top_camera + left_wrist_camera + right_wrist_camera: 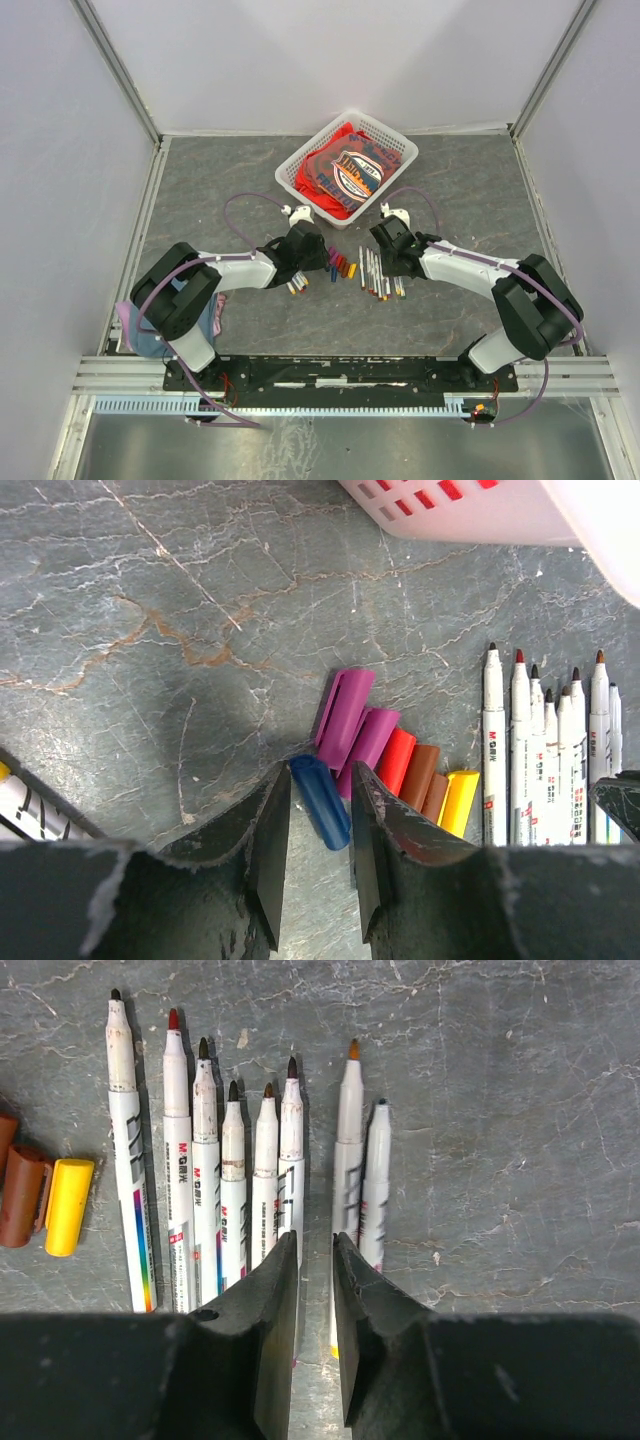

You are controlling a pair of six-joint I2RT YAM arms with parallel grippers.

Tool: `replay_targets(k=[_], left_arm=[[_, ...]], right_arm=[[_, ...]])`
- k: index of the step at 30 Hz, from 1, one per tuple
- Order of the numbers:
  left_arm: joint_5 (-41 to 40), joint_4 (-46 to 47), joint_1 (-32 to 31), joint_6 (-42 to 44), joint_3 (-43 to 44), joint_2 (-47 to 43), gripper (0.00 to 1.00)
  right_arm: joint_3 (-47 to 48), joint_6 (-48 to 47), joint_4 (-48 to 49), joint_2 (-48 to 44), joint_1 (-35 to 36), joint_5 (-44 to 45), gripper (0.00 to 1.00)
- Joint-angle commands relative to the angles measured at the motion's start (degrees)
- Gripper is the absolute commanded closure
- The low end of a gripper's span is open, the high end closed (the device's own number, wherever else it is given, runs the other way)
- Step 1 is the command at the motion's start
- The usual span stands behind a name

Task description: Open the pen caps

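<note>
The pen caps (340, 268) lie in a row on the table between my two grippers. In the left wrist view they are two purple (345, 715), a red (397, 770), two brown (425, 780) and a yellow (460, 800). A blue cap (325, 810) lies flat on the table between the tips of my left gripper (320, 770), whose jaws stand apart around it. Several uncapped white pens (205, 1180) lie side by side. My right gripper (315, 1237) is open and empty above the bare strip between that row and two more pens (362, 1160).
A white basket (395, 140) holding a red bag (345, 175) stands just beyond the grippers. More pens (298, 285) lie under the left gripper (318, 260). The right gripper (386, 266) hovers over the pen row (375, 275). Grey walls enclose the table.
</note>
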Motion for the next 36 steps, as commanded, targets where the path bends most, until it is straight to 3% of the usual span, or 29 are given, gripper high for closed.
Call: replay_targets(k=[1, 11, 14, 19, 27, 36], left_arm=[[-1.43, 1.01, -0.33, 0.84, 0.26, -2.40, 0.62], [-2.12, 0.79, -0.28, 0.73, 0.01, -3.69, 0.62], [-2.78, 0.77, -0.33, 0.77, -0.38, -4.59, 0.62], [-4.41, 1.31, -0.33, 0.33, -1.59, -6.70, 0.62], [-5.44, 1.58, -0.33, 0.25, -2.88, -8.97, 0.62], [-5.88, 1.58, -0.34, 0.14, -3.42, -10.05, 0.62]], right_arm=[[0.96, 0.41, 1.47, -0.20, -0.20, 0.28, 0.73], [0.68, 0.29, 1.31, -1.87, -0.36, 0.77, 0.73], [-0.33, 0.91, 1.07, -4.93, -0.61, 4.80, 0.73], [-1.45, 3.04, 0.24, -7.87, -6.34, 8.75, 0.73], [-2.70, 7.80, 0.63, -5.54, -17.76, 7.60, 0.73], [-5.15, 11.76, 1.09, -4.08, -22.02, 5.17, 0.76]])
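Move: The yellow-capped pen, nearest of those still closed, lies about 8 cm to my left hand's left, level with it and some 2 cm lower; the blue cap is just 1 cm ahead and 2 cm below, a purple cap about 4 cm ahead and 2 cm right. From my right hand that yellow-capped pen is roughly 26 cm left and level; the orange-tipped pen lies 1 cm right and 2 cm ahead, the black-tipped pen 2 cm right and 1 cm ahead. After a short wait I carry my empty right hand some 13 cm right, away from the row of bare pens: it arcs up and a bit forward over the table, then sinks back to its starting height while turning about 30 degrees clockwise. Meanwhile I raise my left hand, already open, about 3 cm off the blue cap, drifting slightly left. ##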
